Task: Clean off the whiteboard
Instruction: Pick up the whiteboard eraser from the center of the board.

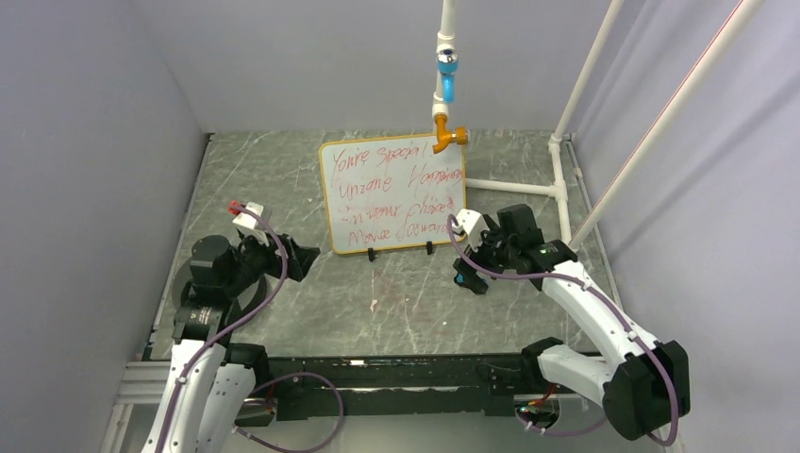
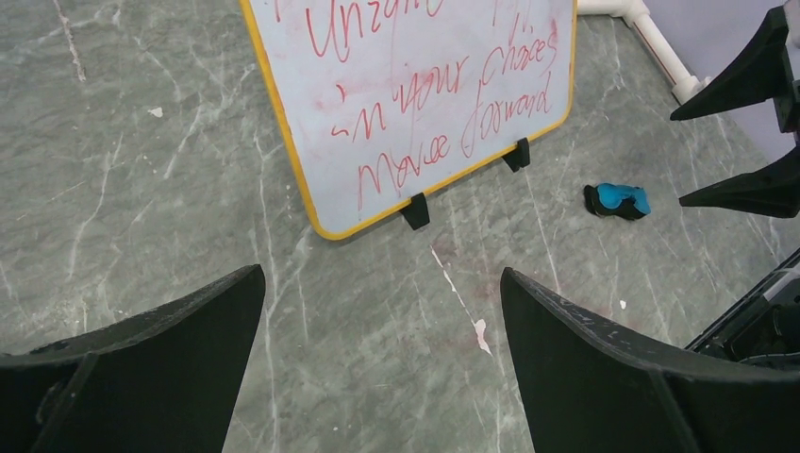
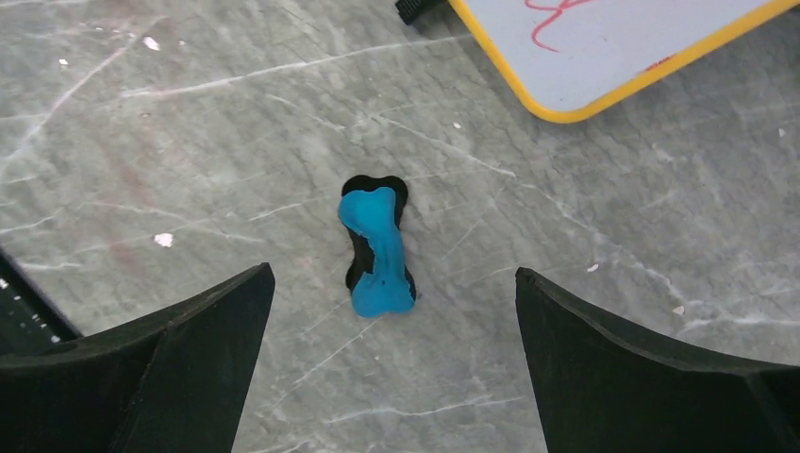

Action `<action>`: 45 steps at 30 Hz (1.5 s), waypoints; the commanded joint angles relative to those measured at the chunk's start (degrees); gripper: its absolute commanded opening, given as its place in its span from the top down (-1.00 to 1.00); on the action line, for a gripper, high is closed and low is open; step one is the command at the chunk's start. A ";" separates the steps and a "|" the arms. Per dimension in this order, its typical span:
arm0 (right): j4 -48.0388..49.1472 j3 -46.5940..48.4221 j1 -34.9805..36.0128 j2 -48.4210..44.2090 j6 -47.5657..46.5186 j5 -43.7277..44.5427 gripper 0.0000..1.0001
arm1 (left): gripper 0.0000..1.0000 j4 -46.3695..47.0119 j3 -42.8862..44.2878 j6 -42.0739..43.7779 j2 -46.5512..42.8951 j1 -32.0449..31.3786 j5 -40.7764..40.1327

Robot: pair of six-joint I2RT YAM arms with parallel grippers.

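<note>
The whiteboard (image 1: 391,193) stands propped on two black clip feet at the middle back of the table. It has a yellow frame and lines of red handwriting (image 2: 425,85); its lower corner shows in the right wrist view (image 3: 613,47). A small blue-and-black eraser (image 3: 377,250) lies flat on the table, right of the board's feet (image 2: 618,201). My right gripper (image 3: 393,271) hovers open just above the eraser, touching nothing. To the left of the board my left gripper (image 2: 380,274) is open over bare table (image 1: 297,257).
White pipe framing (image 1: 561,179) stands at the back right, and a hanging pipe with blue and orange fittings (image 1: 446,85) dangles over the board's top edge. Grey walls close in left, back and right. A black rail (image 1: 396,377) runs along the near edge.
</note>
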 commanded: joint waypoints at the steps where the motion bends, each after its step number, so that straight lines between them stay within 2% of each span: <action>1: 6.06 -1.50 0.36 1.02 3.15 4.15 -0.93 | -0.99 2.19 0.70 1.02 0.11 1.11 0.00; 7: 4.00 -1.10 0.72 4.69 3.30 3.10 -0.55 | -0.99 2.23 1.15 0.44 2.30 3.53 2.58; 13: 2.78 -1.88 1.93 9.99 -0.25 4.47 -0.29 | -0.99 2.74 0.89 0.15 2.32 4.07 3.53; 17: 3.81 -0.84 3.64 14.59 0.71 6.97 -0.18 | -0.99 2.65 0.89 0.15 2.23 4.15 3.61; 22: 5.40 0.22 5.76 19.12 2.15 10.15 -0.13 | -0.99 2.51 0.84 0.23 2.18 4.23 3.49; 29: 6.01 0.73 7.07 22.09 2.31 10.41 -0.02 | -0.99 2.74 0.71 0.05 2.29 4.25 3.87; 33: 5.82 1.01 7.10 22.81 2.41 9.60 0.22 | -0.99 2.78 0.65 -0.02 2.15 4.29 3.79; 39: 6.13 1.26 7.50 24.92 2.66 9.91 0.44 | -0.99 3.31 0.41 -0.17 2.49 4.31 4.60; 43: 5.85 1.85 7.48 25.73 2.97 9.71 0.92 | -0.99 4.14 0.08 -0.56 2.81 4.33 5.67; 45: 5.14 2.17 7.52 24.91 2.73 9.34 1.00 | -0.99 5.37 -0.41 -1.04 2.68 4.39 6.69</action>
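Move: The whiteboard eraser lies almost straight below the open right gripper, about 10 cm down. The board's near right corner is some 10 cm ahead of this gripper, neither left nor right, and about 8 cm below; the board's right foot stands roughly 8 cm ahead and 8 cm to the left, on the table. From the left gripper the eraser is about 35 cm to the right, level fore and aft, and some 20 cm below. Lower the right gripper about 10 cm onto the eraser, tipping the wrist some 20 degrees so the fingers point nearly straight down and half closing them on the way. Once down, hold that height, shut the fingers almost fully and pinch the narrow waist of the blue handle, with grip effort rising at the end. ##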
